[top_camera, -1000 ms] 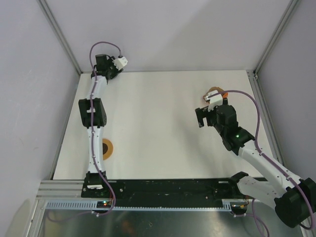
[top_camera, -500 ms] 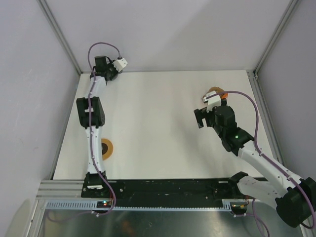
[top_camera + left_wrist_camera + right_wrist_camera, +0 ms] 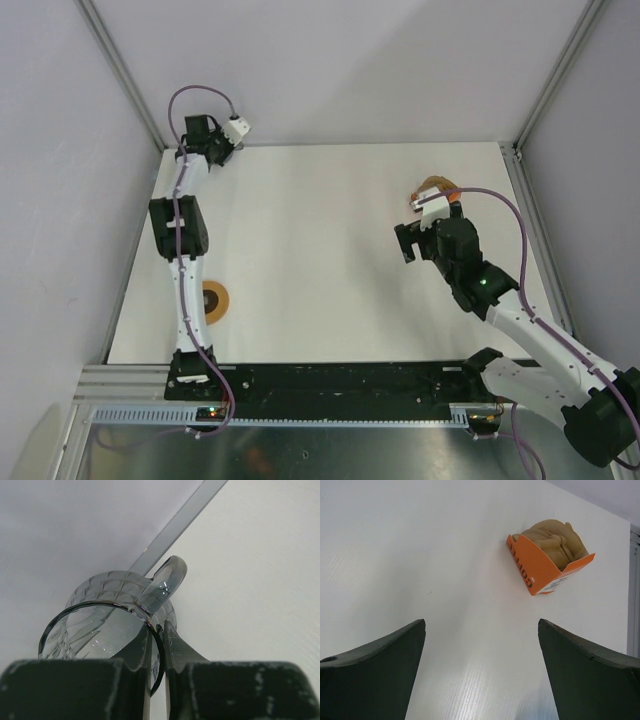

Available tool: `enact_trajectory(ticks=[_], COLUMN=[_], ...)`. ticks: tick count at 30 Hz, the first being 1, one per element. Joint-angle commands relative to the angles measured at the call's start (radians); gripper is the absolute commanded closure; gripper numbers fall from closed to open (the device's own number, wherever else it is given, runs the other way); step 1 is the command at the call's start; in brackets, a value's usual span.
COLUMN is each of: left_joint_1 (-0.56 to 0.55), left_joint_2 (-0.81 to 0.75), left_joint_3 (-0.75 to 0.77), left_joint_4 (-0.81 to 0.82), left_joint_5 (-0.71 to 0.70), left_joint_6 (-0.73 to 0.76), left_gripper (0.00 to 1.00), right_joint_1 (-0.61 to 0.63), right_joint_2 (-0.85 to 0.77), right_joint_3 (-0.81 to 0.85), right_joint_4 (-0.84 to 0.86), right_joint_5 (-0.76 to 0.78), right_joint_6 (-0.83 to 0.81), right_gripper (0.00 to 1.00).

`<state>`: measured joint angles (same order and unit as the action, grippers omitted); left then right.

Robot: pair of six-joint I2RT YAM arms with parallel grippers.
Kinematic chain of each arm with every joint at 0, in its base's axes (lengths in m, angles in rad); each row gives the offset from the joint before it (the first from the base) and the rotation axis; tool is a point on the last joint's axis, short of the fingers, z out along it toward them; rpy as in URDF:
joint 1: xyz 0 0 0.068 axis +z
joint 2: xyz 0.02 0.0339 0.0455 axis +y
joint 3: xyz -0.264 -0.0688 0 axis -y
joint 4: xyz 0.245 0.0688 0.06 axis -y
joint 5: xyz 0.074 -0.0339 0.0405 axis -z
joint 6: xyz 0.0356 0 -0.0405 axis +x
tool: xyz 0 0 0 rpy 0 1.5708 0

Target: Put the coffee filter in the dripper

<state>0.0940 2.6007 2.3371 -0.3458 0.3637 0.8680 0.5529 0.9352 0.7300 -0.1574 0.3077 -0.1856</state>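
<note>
The dripper (image 3: 105,595), a smoky translucent ribbed cone with a loop handle (image 3: 169,577), fills the left wrist view, against the far-left corner rail. My left gripper (image 3: 158,632) is shut on it, one finger inside the rim and one outside, just below the handle. In the top view the arm's end (image 3: 203,140) hides the dripper. No separate coffee filter shows; brown filters (image 3: 555,536) stand stacked in an orange box (image 3: 535,567). My right gripper (image 3: 481,624) hangs open over bare table, short of that box (image 3: 437,187).
A flat orange ring (image 3: 213,300) lies near the left arm's base. Metal frame posts and grey walls close in the white table (image 3: 320,260) on the left, back and right. The aluminium rail (image 3: 175,527) runs right behind the dripper.
My left arm moved only slightly in the far-left corner and its jaws closed on the dripper's rim. The right arm barely shifted and stayed open.
</note>
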Motion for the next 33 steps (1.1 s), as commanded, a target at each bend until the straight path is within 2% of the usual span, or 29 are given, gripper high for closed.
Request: enact_trajectory(ticks=[1,7,16,20,25,33], left_joint_1=[0.014,0.004,-0.080,-0.165,-0.305,-0.528], left_joint_2=[-0.108,-0.248,-0.541,-0.692,-0.879,-1.011], left_joint_3=[0.016,-0.107,-0.465,-0.630,-0.840,-1.028], left_joint_4=[0.000,0.000,-0.001,-0.009,-0.020,-0.030], left_joint_5=[0.021,0.069,0.097,0.114,0.140,0.041], left_joint_6=[-0.049,-0.107,-0.152,-0.195,-0.284,-0.501], left_gripper=[1.00,1.00,1.00,1.00,1.00,1.00], right_joint_1=[0.010,0.022,0.067,0.067,-0.011,-0.211], right_joint_2=[-0.017,-0.006,0.038,0.040,0.037,0.012], right_joint_3=[0.045,0.045,0.045,0.060,0.082,0.104], right_joint_4=[0.003,0.038,0.093,0.069,-0.001,-0.180], right_joint_5=[0.020,0.000,-0.016,0.012,0.026,0.034], right_joint_6=[-0.005,0.004,-0.004,0.011,0.104,0.374], right_gripper=[0.01,0.01,0.01,0.01,0.01,0.01])
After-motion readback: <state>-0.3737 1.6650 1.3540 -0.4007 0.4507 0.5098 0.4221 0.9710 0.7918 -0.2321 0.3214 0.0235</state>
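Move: Pinched at its rim, the glass jug has its middle about 5 cm ahead of the left hand and 5 cm lower; the open middle of the table, where it is heading, lies some 36 cm back, 34 cm right and 8 cm down, the wooden disc 50 cm straight back at that depth. From the right hand, the orange filter box is about 22 cm ahead, 6 cm right, 17 cm down; the pale blue thing 11 cm back, 13 cm right, 19 cm down. Keeping its pinch on the jug's rim, the left hand starts back from the table's far edge while rising, then sweeps diagonally towards the middle: nearly 30 cm back, 25 cm right, 10 cm up, turning some 20 degrees clockwise and tipping down. The open, empty right hand drifts 2.5 cm left, then swings about 6 cm right, turning clockwise. ##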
